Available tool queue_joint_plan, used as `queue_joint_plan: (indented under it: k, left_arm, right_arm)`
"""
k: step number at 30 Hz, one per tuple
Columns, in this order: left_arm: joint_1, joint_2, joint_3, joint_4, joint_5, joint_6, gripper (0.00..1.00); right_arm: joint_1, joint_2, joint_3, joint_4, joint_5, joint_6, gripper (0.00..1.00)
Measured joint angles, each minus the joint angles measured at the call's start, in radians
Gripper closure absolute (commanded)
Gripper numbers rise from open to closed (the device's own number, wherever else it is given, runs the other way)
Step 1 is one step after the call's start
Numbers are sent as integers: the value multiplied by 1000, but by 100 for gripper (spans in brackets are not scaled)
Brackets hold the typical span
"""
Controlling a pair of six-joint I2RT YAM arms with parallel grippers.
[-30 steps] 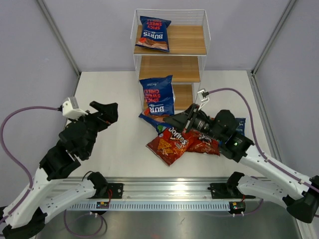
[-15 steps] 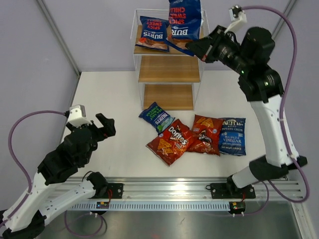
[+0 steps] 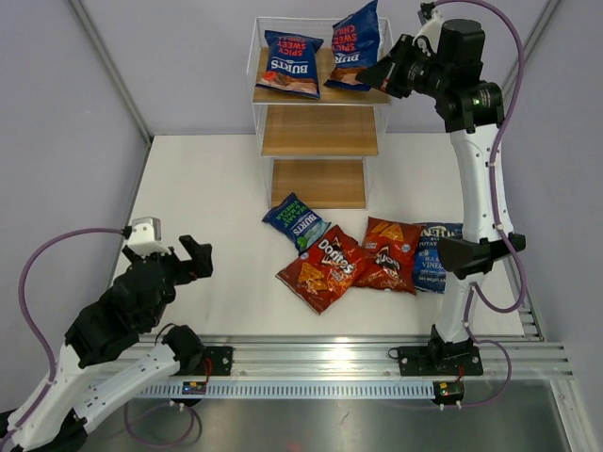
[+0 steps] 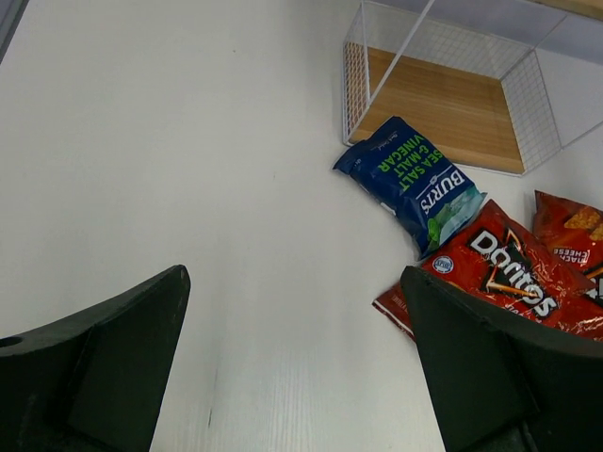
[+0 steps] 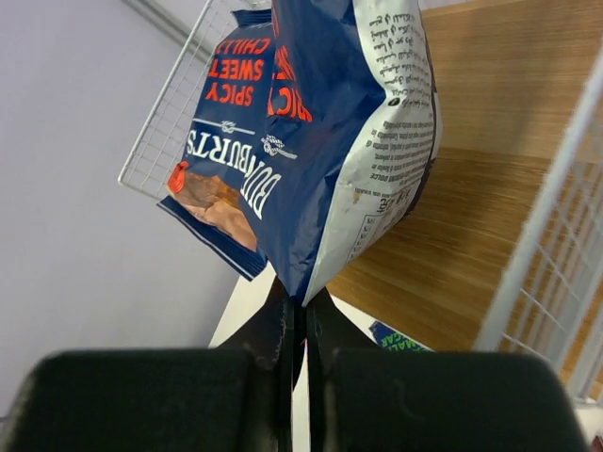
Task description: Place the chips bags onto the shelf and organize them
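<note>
The shelf (image 3: 320, 129) stands at the back of the table. One dark blue Burts chips bag (image 3: 290, 62) lies on its top board. My right gripper (image 3: 377, 77) is shut on the bottom edge of a second Burts bag (image 3: 356, 45), holding it upright over the right half of that board (image 5: 471, 217). In the right wrist view the held bag (image 5: 349, 141) hangs beside the lying one (image 5: 226, 160). A small Burts bag (image 3: 298, 222), two Doritos bags (image 3: 325, 268) (image 3: 386, 254) and a blue vinegar bag (image 3: 431, 259) lie on the table. My left gripper (image 3: 193, 256) is open and holds nothing.
The right arm's elbow (image 3: 476, 254) hangs over the vinegar bag and hides part of it. In the left wrist view the shelf's bottom board (image 4: 433, 108) lies behind the small Burts bag (image 4: 415, 181) and a Doritos bag (image 4: 504, 273). Grey walls enclose the table.
The right gripper has carried the Burts bag from the table up to the top board and lowered it slightly there. The left arm has drawn back toward the near left.
</note>
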Motion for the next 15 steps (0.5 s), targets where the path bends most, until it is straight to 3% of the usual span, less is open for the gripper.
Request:
queue_joint_plan:
  k: [10,11,12,15]
  left_arm:
    - [0,0,-14,-1,40,24,1]
    - [0,0,-14,-1,42,25,1]
    - [0,-2,-14,0,47,26,1]
    - [0,-10,-16,6,57,30,1]
  right_arm:
    - [3,42,37,4,-97,31,91]
    - [3,44,37,5,-100,30,85]
    - [3,47,38,5,-101,28,66]
    - [2,53,39,4,-101,19,58]
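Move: The right hand still pinches the second Spicy Sweet Chilli bag by its lower corner, at the front of the top shelf. The middle of that board's right half lies about 9 cm ahead, 3 cm left and 4 cm below. The first Spicy Sweet Chilli bag is some 17 cm left and 8 cm ahead; the right side panel is roughly 6 cm right and 8 cm ahead. From the left hand, that shelf spot is about 32 cm forward, 36 cm right and 18 cm higher. Still gripping the bag's lower corner, the right hand eases about 1.5 cm left towards the first bag, swinging the fingers some 5 degrees counter-clockwise. Then it all but stops and its fingers start to part, reaching about a third open with the bag's bottom still between the tips. ##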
